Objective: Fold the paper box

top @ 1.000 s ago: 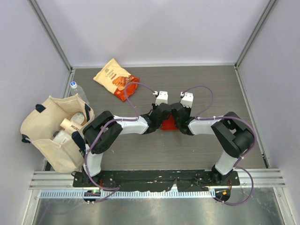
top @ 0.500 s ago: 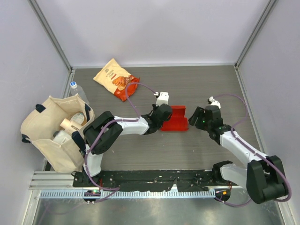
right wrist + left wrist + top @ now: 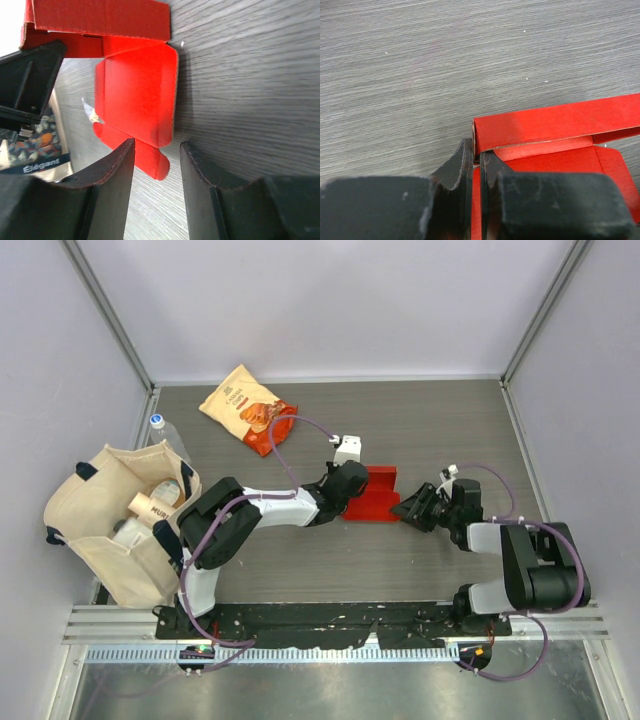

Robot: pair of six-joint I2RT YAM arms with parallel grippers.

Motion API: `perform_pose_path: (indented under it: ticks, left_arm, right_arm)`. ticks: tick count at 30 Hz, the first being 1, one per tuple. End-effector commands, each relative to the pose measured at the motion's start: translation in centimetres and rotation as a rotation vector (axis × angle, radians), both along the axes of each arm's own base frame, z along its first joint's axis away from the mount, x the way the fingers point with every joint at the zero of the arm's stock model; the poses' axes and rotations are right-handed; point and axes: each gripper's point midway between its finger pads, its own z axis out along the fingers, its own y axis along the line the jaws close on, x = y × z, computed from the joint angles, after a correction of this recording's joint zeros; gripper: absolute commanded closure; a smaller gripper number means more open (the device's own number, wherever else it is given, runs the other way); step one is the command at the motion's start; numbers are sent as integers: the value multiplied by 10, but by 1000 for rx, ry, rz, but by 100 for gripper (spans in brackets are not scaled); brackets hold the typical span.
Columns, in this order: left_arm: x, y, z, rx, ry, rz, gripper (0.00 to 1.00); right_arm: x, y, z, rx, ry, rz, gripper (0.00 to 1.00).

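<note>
The red paper box (image 3: pixel 374 494) lies mid-table with one long wall standing up. My left gripper (image 3: pixel 347 490) is shut on the box's left end. In the left wrist view its gripper (image 3: pixel 476 152) pinches a thin red wall of the paper box (image 3: pixel 555 120). My right gripper (image 3: pixel 412 508) sits low just off the box's right end, open. In the right wrist view the rounded tip of a small red flap (image 3: pixel 159 164) reaches into the gap of that gripper (image 3: pixel 156 149), touching neither finger. The paper box (image 3: pixel 135 85) is partly folded beyond.
An orange-and-cream snack bag (image 3: pixel 247 408) lies at the back left. A cream tote bag (image 3: pixel 120 520) with items inside stands at the left edge, a clear bottle (image 3: pixel 165 435) behind it. Grey walls close in the table on three sides.
The right gripper let go of the box, swung out to the right and opened, then came back low toward the box's right end. The left gripper kept its hold.
</note>
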Motion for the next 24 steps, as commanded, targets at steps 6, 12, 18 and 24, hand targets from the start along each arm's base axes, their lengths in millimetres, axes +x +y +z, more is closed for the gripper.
perform_pose_path:
  ticks: [6,12,18,24]
  left_arm:
    - [-14,-3,-5,37,51,-78,94]
    - [-29,32,34,71,-10,-71,17]
    - [-79,18,57,197,-141,-310,14]
    - [-113,-35,41,425,-312,-587,12]
  right_arm:
    - [31,8,6,167,-32,-70,74]
    - [29,7,-1,158,92,-81,94]
    - [22,4,10,129,212,-99,97]
    - [24,4,17,178,289,-84,98]
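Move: The box's near-right corner is the right gripper's mark: about 2 cm ahead, 1 cm left and 1 cm below it. The upright back panel's middle is some 7 cm ahead of that hand, 5 cm left and 2 cm higher. The left gripper grips that panel's left end; from there the near-right corner lies roughly 6 cm back, 9 cm right and 5 cm down, and the small packet 7 cm back, 7 cm left and 6 cm below. Ease the right gripper forward about 2 cm and slightly down while closing it, pinch the box's near wall at its right end, then keep hold and lift some 3 cm. Meanwhile open the left gripper wide to let go of the back panel, draw it back and left, then swing it up, right and farther back, about 11 cm back in all, turning clockwise. ##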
